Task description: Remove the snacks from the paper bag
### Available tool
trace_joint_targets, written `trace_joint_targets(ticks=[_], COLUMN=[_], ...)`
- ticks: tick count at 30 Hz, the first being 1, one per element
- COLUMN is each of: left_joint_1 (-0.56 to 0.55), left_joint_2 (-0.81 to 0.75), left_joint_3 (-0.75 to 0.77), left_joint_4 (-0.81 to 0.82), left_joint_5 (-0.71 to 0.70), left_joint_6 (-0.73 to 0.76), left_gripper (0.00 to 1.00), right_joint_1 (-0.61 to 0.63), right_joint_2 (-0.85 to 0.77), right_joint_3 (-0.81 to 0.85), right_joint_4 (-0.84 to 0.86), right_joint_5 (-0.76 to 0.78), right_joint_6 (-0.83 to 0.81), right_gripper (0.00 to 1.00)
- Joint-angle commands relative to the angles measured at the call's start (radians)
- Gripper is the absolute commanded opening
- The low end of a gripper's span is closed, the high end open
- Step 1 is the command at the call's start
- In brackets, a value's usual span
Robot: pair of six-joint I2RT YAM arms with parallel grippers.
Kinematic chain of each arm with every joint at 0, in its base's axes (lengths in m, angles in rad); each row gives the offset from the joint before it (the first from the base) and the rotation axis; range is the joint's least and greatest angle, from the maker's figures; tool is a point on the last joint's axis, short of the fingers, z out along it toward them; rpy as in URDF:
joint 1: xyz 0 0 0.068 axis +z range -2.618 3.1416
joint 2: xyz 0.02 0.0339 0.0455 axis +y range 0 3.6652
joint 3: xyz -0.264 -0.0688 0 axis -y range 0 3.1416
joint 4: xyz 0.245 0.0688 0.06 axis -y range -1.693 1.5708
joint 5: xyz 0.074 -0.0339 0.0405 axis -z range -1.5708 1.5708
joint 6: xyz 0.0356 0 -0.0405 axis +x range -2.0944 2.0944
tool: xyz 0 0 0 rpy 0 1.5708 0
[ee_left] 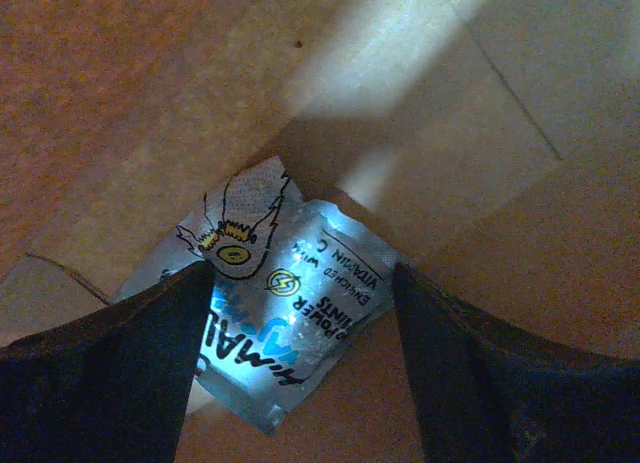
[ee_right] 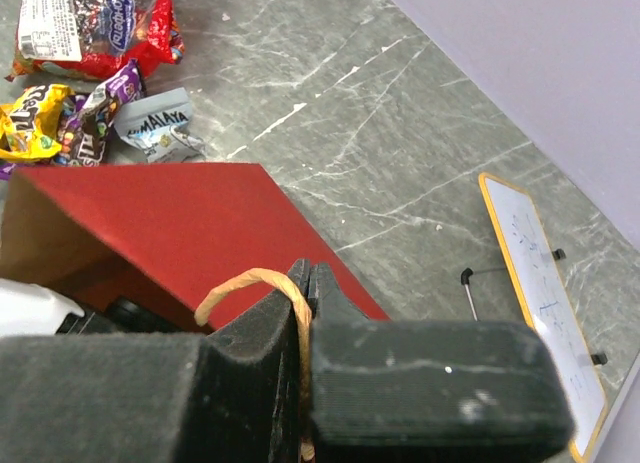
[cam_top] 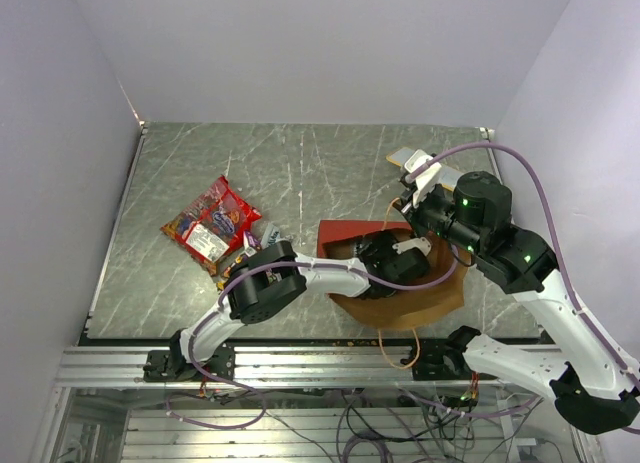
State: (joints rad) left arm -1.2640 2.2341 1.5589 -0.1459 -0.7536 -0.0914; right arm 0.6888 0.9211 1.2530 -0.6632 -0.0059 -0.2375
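The paper bag [cam_top: 430,295] lies on its side, red side panel [ee_right: 190,223] up. My left arm reaches into its mouth. Inside, my left gripper [ee_left: 300,281] stands open over a silver-blue packet [ee_left: 290,313] lying on the brown bag wall; the fingers [ee_left: 150,363] flank it without touching. My right gripper [ee_right: 313,275] is shut on the bag's tan loop handle [ee_right: 245,281]. On the table left of the bag lie a red chip bag [cam_top: 210,223], a yellow packet [ee_right: 35,118], a purple packet [ee_right: 100,113] and another silver-blue packet [ee_right: 160,123].
A white board with a yellow edge [ee_right: 540,283] lies at the back right of the grey marbled table [cam_top: 300,173]. Walls close in on the left, back and right. The metal rail with the arm bases [cam_top: 300,363] runs along the near edge.
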Motion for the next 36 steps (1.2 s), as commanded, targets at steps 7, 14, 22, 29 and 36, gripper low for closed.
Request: trace_joint_targets(ticks=[7, 14, 22, 29, 36], left_joint_1=[0.035, 0.032, -0.012, -0.064, -0.063], left_joint_2=[0.027, -0.019, -0.151, -0.186, -0.179], left_joint_3=[0.031, 0.039, -0.033, -0.053, -0.083], left_joint_4=[-0.049, -0.054, 0.037, 0.117, 0.076], left_joint_5=[0.083, 0.135, 0.159, 0.203, 0.131], left_joint_6=[0.04, 0.055, 0.099, 0.095, -0.02], left_gripper=[0.47, 0.18, 0.07, 0.07, 0.1], right_joint_1=[0.001, 0.001, 0.001, 0.0, 0.0], right_joint_2=[-0.009, -0.006, -0.008, -0.009, 0.006], right_joint_3=[-0.001, -0.014, -0.046, -0.068, -0.052], right_joint_4=[0.019, 0.031, 0.038, 0.05, 0.064], right_joint_5=[-0.014, -0.019, -0.03, -0.032, -0.024], right_joint_6=[-0.033, -0.041, -0.043, -0.038, -0.036], right_gripper=[0.0, 0.0, 0.0, 0.0, 0.0])
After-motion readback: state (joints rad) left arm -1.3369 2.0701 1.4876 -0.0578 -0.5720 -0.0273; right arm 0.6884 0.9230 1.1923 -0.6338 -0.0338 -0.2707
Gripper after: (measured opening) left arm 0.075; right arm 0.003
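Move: The silver Himalaya packet lies inside the paper bag, between and just under the left hand's open fingers: about 2 cm ahead of the hand point, 1 cm to its left and 3 cm lower. Out on the table, a second silver packet is some 25 cm left and 4 cm ahead of that hand, and the yellow pouch about 31 cm left and 5 cm back. From the right hand the packet in the bag is roughly 5 cm ahead, 3 cm left and 31 cm below. The silver packet in the bag is what the left fingers shut over, from wide open to nearly closed while nudging about 1 cm forward and down; then, closed, the hand draws up and back about 5 cm each and 4 cm right, away from the packet, swinging some 15 degrees clockwise. The right hand keeps its pinch on the bag's handle and sinks about 2 cm. ##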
